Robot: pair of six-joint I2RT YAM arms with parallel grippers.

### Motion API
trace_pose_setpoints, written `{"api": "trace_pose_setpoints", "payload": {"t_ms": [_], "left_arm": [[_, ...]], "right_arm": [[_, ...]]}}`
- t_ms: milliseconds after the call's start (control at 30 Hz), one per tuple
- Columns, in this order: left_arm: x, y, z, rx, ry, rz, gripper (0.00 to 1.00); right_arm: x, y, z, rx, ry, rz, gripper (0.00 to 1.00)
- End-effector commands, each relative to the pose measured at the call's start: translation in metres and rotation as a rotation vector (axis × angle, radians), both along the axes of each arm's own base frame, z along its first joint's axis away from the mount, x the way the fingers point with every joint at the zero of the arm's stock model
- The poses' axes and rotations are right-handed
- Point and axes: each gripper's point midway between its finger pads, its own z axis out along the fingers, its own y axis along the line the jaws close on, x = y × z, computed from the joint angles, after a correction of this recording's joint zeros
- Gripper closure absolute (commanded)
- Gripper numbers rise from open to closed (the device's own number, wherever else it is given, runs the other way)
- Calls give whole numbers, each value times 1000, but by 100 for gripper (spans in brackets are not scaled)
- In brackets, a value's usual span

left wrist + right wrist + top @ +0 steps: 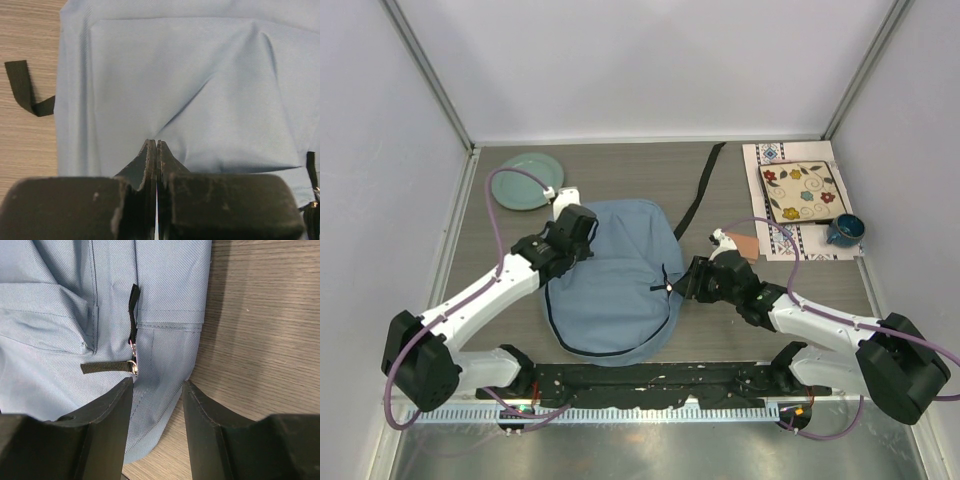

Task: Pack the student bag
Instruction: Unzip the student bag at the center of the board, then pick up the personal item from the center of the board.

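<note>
The student bag (615, 285), a light blue-grey backpack, lies flat in the middle of the table. My left gripper (582, 232) rests on its upper left part. In the left wrist view its jaws are shut, and the bag's fabric (200, 85) creases towards the fingertips (157, 143) as if pinched there. My right gripper (682, 285) is at the bag's right edge. It stands open (157, 382), with the bag's edge (165, 340) lying between its fingers, unclamped. Two black zipper pulls (107, 367) lie just ahead of its left finger.
A green plate (525, 182) sits at the back left. At the back right are a flower-patterned square plate (800, 192) on a placemat (775, 160), a blue mug (844, 230) and a small brown piece (748, 245). A black strap (700, 190) trails from the bag's top.
</note>
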Motion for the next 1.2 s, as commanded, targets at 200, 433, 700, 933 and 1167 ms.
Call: {"api": "trace_pose_setpoints", "payload": {"t_ms": [200, 433, 700, 933, 1167], "left_arm": [[-12, 42, -20, 84, 31, 157, 100], [-20, 49, -41, 74, 78, 195, 95], [-23, 56, -39, 86, 91, 221, 50], [-27, 59, -16, 38, 38, 228, 24], [-32, 54, 20, -71, -54, 196, 9]], "right_arm": [[5, 1, 10, 16, -37, -11, 51], [6, 1, 13, 20, -42, -11, 51], [19, -13, 29, -15, -82, -84, 35], [39, -42, 51, -44, -122, -184, 24], [69, -104, 51, -181, -109, -392, 20]]}}
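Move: The left hand already seems to grip the front pocket's black zip pull; the pocket's left end lies about 5 cm left, 2 cm back and 5 cm below. From that hand the strap stub is some 10 cm left and 3 cm ahead. The right hand is at the bag's right edge, 1 cm to its left and level fore and aft; the twin zip pulls are about 4 cm left, level with it, and the brown pouch 14 cm right, 10 cm ahead. Left hand drags the pocket pull 5 cm left and down, then releases; right opens, leaving rightward and forward. ##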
